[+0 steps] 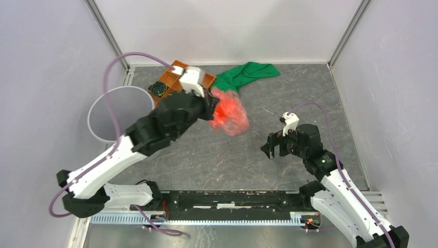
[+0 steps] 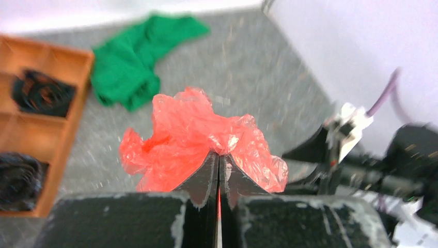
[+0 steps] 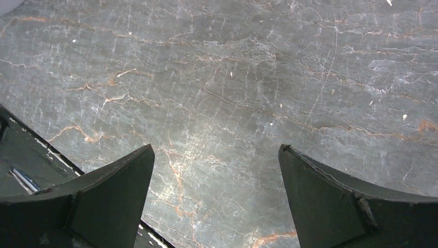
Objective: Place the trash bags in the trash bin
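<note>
A crinkly red-pink trash bag (image 1: 230,113) hangs as a loose wad from my left gripper (image 1: 213,107), above the middle of the table. In the left wrist view the bag (image 2: 191,139) bulges beyond the tips, and my left gripper (image 2: 219,155) is shut on a pinch of its plastic. The round translucent trash bin (image 1: 111,111) stands at the left, partly behind the left arm. My right gripper (image 1: 272,147) hovers open to the right, apart from the bag. The right wrist view shows my right gripper (image 3: 217,150) with only bare table between its fingers.
An orange compartment tray (image 1: 173,81) holding dark coiled items sits at the back, just behind the left gripper. A green cloth (image 1: 245,75) lies at the back centre. White walls close in the table (image 1: 289,93) on three sides.
</note>
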Available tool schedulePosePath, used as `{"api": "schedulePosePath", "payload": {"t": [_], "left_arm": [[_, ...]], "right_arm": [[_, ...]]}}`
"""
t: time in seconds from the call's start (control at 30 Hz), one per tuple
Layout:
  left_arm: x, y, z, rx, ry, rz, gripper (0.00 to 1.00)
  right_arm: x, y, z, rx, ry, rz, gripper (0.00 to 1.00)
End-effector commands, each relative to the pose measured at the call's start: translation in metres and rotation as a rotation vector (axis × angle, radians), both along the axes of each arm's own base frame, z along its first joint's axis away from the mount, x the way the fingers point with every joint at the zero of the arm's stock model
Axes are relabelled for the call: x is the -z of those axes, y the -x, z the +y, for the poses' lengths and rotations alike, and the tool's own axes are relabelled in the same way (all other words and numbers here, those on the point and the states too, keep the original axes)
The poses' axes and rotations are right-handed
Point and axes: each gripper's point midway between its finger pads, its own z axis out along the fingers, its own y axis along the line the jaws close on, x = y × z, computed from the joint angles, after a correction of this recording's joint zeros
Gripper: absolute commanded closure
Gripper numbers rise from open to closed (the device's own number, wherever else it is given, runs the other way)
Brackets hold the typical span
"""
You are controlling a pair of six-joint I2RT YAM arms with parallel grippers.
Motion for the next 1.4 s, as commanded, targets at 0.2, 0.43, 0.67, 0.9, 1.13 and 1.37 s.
{"api": "schedulePosePath", "payload": {"t": [0.2, 0.43, 0.67, 0.9, 1.13, 1.37], "left_arm": [[0.147, 0.037, -0.071, 0.216, -0.171, 0.312, 0.98], [0.153, 0.048, -0.090, 0.301, -0.044, 0.320, 0.98], [0.127, 0.057, -0.099, 0.381, 0.065, 0.275, 0.98], [0.138, 0.063, -0.094, 0.354, 0.143, 0.323, 0.98], [0.116, 0.056, -0.071, 0.280, 0.164, 0.249, 0.98], [0.105, 0.052, -0.062, 0.236, 0.184, 0.232, 0.98]], "right_arm": [[-0.018, -0.009, 0.003, 0.024, -0.053, -0.066, 0.02], [0.007, 0.006, 0.013, -0.043, -0.088, -0.007, 0.02], [0.008, 0.024, 0.044, -0.211, -0.204, 0.099, 0.02], [-0.006, 0.025, 0.060, -0.228, -0.330, 0.107, 0.02], [0.001, 0.023, 0.060, -0.175, -0.302, 0.074, 0.02], [-0.007, 0.030, 0.071, -0.255, -0.227, 0.021, 0.06]]}}
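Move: Some 21 cm to the right of the left hand, 3 cm nearer the base and 22 cm lower waits the right hand's open gripper; the red trash bag already hangs from the left fingers, about 5 cm right, 8 cm below and 1 cm ahead. From the right hand, the red bag is about 4 cm ahead, 16 cm left and 14 cm up. The bin stands level with the left hand, roughly 35 cm left and 18 cm below. Shaking the still-pinched red bag, the left hand jerks up about 5 cm, whips down some 30 cm while drawing back and right, then rebounds and bobs to rest lower and closer to the right gripper, wrist turned clockwise and tipped down. The right hand, fingers staying wide, slips left and a little back, about 7 cm, towards the bag, rolling its left side up. ##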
